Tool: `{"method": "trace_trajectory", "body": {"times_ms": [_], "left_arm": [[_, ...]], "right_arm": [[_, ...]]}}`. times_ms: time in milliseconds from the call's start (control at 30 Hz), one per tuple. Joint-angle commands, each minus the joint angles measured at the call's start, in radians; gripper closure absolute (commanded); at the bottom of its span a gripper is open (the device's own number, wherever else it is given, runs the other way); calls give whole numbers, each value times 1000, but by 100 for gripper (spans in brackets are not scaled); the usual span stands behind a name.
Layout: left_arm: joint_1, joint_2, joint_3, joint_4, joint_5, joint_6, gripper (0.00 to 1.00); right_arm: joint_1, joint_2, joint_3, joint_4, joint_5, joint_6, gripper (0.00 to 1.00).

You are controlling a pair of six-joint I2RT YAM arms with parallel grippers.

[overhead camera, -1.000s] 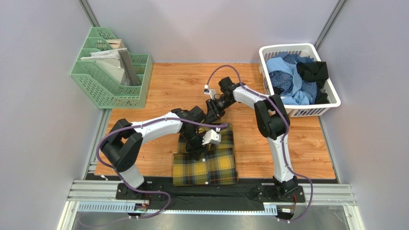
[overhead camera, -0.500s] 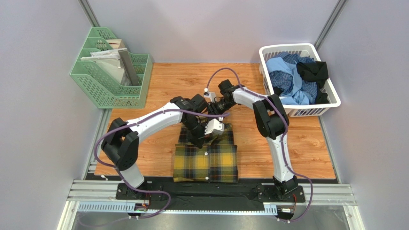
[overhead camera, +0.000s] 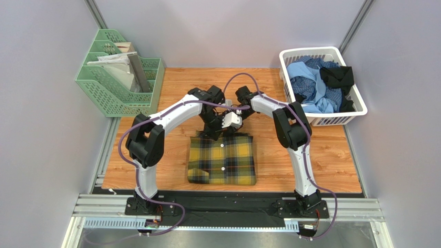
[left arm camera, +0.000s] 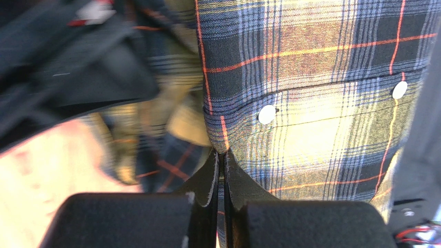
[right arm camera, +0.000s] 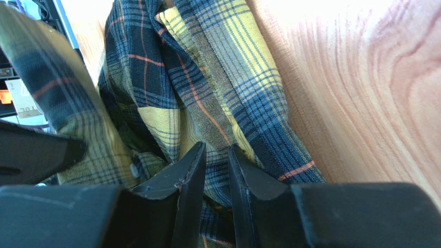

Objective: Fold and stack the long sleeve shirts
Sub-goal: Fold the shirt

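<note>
The mustard-yellow and black plaid long sleeve shirt (overhead camera: 222,161) lies folded on the wooden table (overhead camera: 315,155), buttons facing up. My left gripper (overhead camera: 214,130) sits at the shirt's far edge, shut on a fold of the plaid cloth (left arm camera: 310,77); in the left wrist view this gripper (left arm camera: 222,155) has its tips pressed together on the cloth. Just beyond it my right gripper (overhead camera: 234,113) also meets the far edge. In the right wrist view that gripper (right arm camera: 216,147) has bunched plaid cloth (right arm camera: 155,77) pinched in the narrow gap between its fingers.
A white laundry basket (overhead camera: 357,106) at the far right holds light blue, blue-checked and black shirts (overhead camera: 310,82). A green file rack (overhead camera: 116,101) with papers stands at the far left. Grey walls close in the table on three sides.
The left arm has swung from the shirt's middle to its far edge, and its gripper has carried the held cloth along. The shirt now lies flatter. The right gripper has barely moved.
</note>
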Motion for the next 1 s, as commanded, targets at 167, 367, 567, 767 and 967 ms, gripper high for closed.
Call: {"method": "trace_trajectory", "body": {"times_ms": [167,367,567,767,967], "left_arm": [[28,34,94,54,-81,120,100],[31,16,42,146,-115,126,100],[36,-13,14,162,-116,128,83],[184,-64,77,117,43,-22,55],[366,-107,40,102,224,-191,46]], "right_arm": [[4,-17,17,-47,7,-65,70],[-18,-36,63,-76,7,-72,70],[-67,-69,121,-124,31,-81,59],[-166,-155,114,-153,24,-49,40],[-242,-295,-23,-110,-19,2,31]]}}
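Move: My left hand already pinches the far edge of the shirt's top layer. It is to go over the shirt's bunched far end, roughly 5 cm ahead, 5 cm to its right and 4 cm lower; the upper button lies some 3 cm back and 5 cm right of this hand, the lower button about 12 cm back and 5 cm right. My right hand is down at that bunched end, whose middle is around 4 cm to its left, with the upper button 8 cm back and 6 cm left. With my left hand I keep the pinch and draw the shirt's top edge forward about 5 cm, tipping the fingers some 10 degrees and sinking slightly, then open and pull away forward, left and up. My right hand stays down on the bunched end at first, then widens its fingers and lifts off it, some 8 cm up and 8 cm right, going a bit forward too. ##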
